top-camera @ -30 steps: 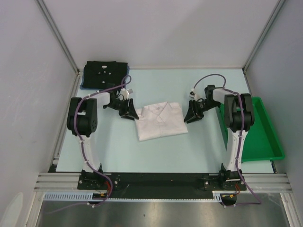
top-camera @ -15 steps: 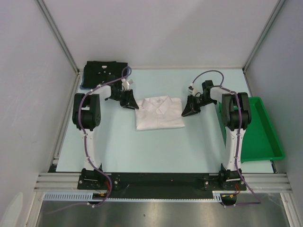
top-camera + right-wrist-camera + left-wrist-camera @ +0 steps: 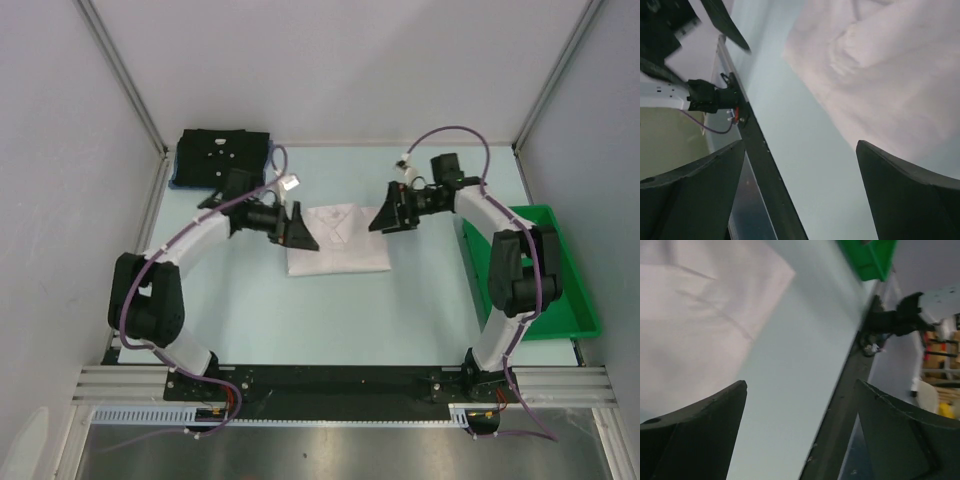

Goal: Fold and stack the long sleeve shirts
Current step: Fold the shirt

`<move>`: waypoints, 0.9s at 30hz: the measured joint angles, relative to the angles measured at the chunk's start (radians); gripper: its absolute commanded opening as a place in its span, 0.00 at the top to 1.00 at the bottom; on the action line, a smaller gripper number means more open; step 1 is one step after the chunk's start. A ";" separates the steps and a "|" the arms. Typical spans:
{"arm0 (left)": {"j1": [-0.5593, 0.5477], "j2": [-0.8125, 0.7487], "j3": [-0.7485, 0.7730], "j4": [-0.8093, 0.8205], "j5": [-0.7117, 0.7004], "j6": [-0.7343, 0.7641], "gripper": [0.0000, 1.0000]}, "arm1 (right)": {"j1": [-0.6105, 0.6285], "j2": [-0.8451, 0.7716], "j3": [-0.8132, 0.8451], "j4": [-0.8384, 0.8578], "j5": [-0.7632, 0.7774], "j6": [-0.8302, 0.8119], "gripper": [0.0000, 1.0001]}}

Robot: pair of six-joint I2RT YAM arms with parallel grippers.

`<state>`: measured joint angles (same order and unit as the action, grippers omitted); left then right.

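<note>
A folded white long sleeve shirt (image 3: 340,248) lies flat in the middle of the table. My left gripper (image 3: 298,231) hangs over its left edge, open, with nothing between the fingers (image 3: 700,430). My right gripper (image 3: 384,218) is at the shirt's far right corner, also open and empty. The left wrist view has the white shirt (image 3: 700,320) at upper left, past the gripper (image 3: 801,385). In the right wrist view the shirt (image 3: 885,70) lies at upper right, beyond the gripper (image 3: 801,144). A folded black shirt (image 3: 222,157) rests on a blue one (image 3: 176,176) at the back left corner.
A green plastic tray (image 3: 560,290) stands along the right edge of the table, also seen as a green tray (image 3: 867,257) in the left wrist view. Grey walls close in the back and both sides. The black rail (image 3: 340,380) with the arm bases runs along the near edge.
Both arms have let go of the white shirt's sides and lifted above it. Both grippers have opened wide. The shirt, tilted a second ago, now lies square and slightly farther back.
</note>
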<state>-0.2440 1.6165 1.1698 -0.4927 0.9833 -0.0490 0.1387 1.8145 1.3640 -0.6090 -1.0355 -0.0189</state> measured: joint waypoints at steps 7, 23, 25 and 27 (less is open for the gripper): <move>-0.188 0.166 -0.151 0.368 0.061 -0.381 0.02 | 0.179 0.108 -0.143 0.304 -0.056 0.322 0.00; -0.002 0.276 -0.370 0.667 0.092 -0.552 0.02 | 0.046 0.250 -0.228 0.461 -0.076 0.488 0.00; 0.056 0.259 -0.387 0.631 0.110 -0.525 0.03 | 0.023 0.243 -0.224 0.414 -0.078 0.444 0.00; 0.098 0.235 -0.394 0.569 0.119 -0.470 0.03 | 0.012 0.224 -0.217 0.349 -0.067 0.374 0.00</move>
<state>-0.1455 1.8515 0.7761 0.0761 1.1023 -0.5194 0.1509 2.0388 1.1473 -0.2596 -1.1027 0.3550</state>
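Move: The folded white shirt lies almost under both open grippers. Its middle is about 15 cm below the left hand, some 4 cm ahead and 7 cm to the right; from the right hand it is about 14 cm below, 9 cm to the left and 1 cm back. The dark shirt stack is 26 cm ahead and 17 cm left of the left hand, and the green bin's middle is 30 cm right and 9 cm back of the right hand. Inward and down, then outward again: both wide-open hands swing about 7 cm towards each other over the white shirt, sinking 10 to 12 cm and rolling some 25 degrees so the forward finger is lower. Down on the cloth, they sweep apart, the left hand 9 cm left and the right 6 cm right, forward fingers pressing along it towards its side edges. ##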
